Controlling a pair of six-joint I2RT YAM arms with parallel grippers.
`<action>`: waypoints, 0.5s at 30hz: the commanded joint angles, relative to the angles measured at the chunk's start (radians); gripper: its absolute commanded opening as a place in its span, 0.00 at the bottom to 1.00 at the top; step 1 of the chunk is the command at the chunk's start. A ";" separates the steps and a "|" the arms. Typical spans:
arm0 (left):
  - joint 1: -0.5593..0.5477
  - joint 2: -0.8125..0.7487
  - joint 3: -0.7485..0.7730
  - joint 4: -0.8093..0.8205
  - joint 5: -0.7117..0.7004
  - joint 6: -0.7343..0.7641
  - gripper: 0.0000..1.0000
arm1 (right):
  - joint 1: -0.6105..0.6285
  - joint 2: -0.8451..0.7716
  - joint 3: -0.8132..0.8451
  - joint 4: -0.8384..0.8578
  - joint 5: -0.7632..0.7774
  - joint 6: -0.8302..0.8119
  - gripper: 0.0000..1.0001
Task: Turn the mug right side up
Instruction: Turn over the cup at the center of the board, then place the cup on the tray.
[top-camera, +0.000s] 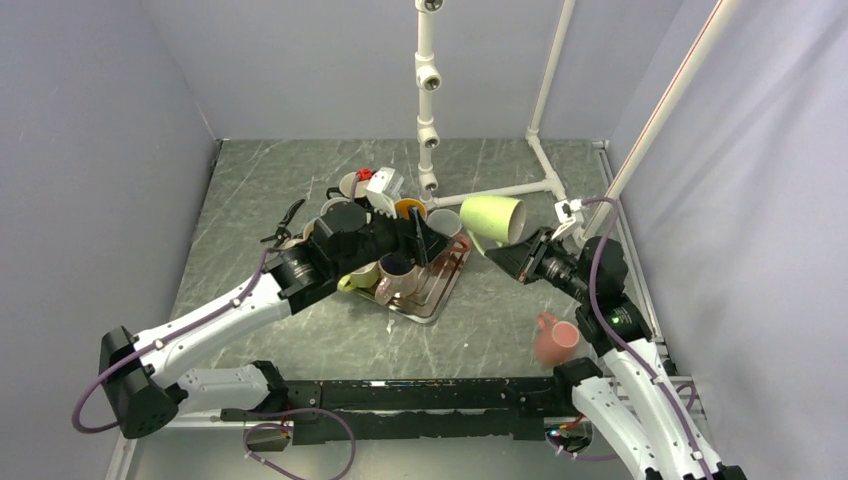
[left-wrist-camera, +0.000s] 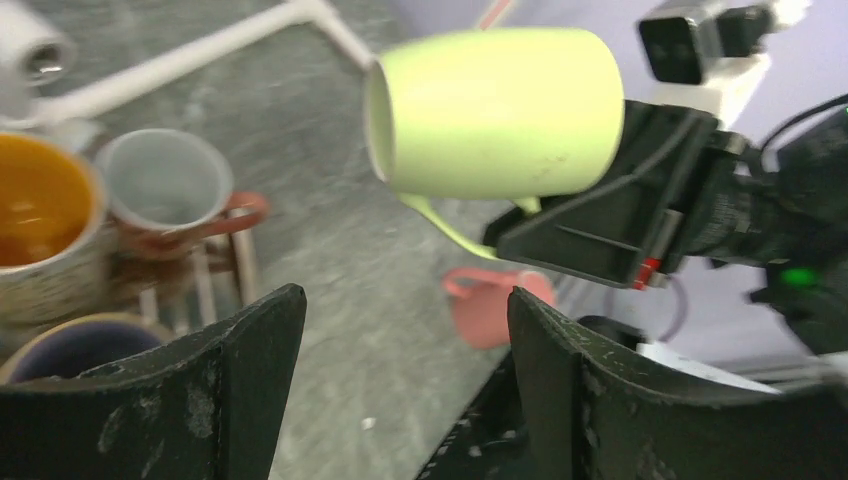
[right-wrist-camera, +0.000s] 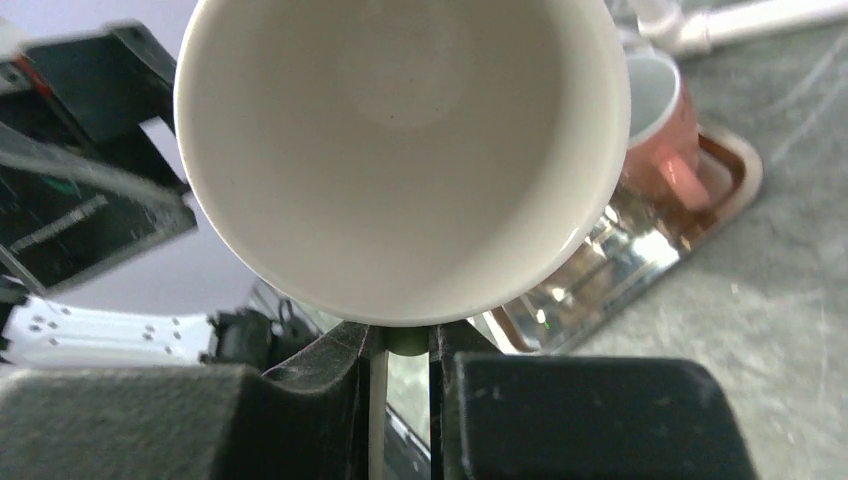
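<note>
The light green mug (top-camera: 493, 218) hangs in the air on its side, right of the tray, with its mouth towards the right arm. My right gripper (top-camera: 512, 252) is shut on its green handle, which shows pinched between the jaws in the right wrist view (right-wrist-camera: 405, 345), under the mug's white inside (right-wrist-camera: 400, 150). My left gripper (top-camera: 432, 243) stands open over the tray's right part with nothing between its fingers (left-wrist-camera: 405, 310). It faces the green mug (left-wrist-camera: 500, 110) and is a little apart from it.
A metal tray (top-camera: 440, 295) holds several mugs, among them an orange-lined one (left-wrist-camera: 35, 210) and a reddish one (left-wrist-camera: 170, 195). A pink mug (top-camera: 555, 340) lies on the table near the right arm's base. A white pipe rack (top-camera: 428, 100) stands at the back.
</note>
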 joint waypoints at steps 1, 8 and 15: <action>-0.001 -0.096 -0.015 -0.200 -0.202 0.136 0.78 | 0.053 0.022 0.097 -0.206 0.022 -0.183 0.00; -0.001 -0.134 -0.012 -0.324 -0.351 0.160 0.78 | 0.219 0.130 0.105 -0.317 0.282 -0.199 0.00; 0.000 -0.160 -0.032 -0.367 -0.404 0.154 0.79 | 0.436 0.279 0.142 -0.391 0.588 -0.223 0.00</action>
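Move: My right hand holds the green mug by its handle, in the air. The bare table just right of the tray, where it is headed, lies about 22 cm below this hand, 5 cm left and 1 cm ahead. At mug height, the red-handled mug stands roughly 15 cm ahead and 9 cm left, the purple mug 7 cm ahead and 20 cm left, and the pink mug 12 cm back and 16 cm right. From my left hand that spot is level, some 8 cm right, 27 cm below. I bring my right hand down fast, some 13 cm and slightly back, towards the bare table beside the tray, keeping the handle pinched while the wrist rolls its left side down and tips the fingers downward, some 35 degrees in all. My empty left hand, fingers staying open, clears away leftward over the tray by about 8 cm, sinking 5 cm. ##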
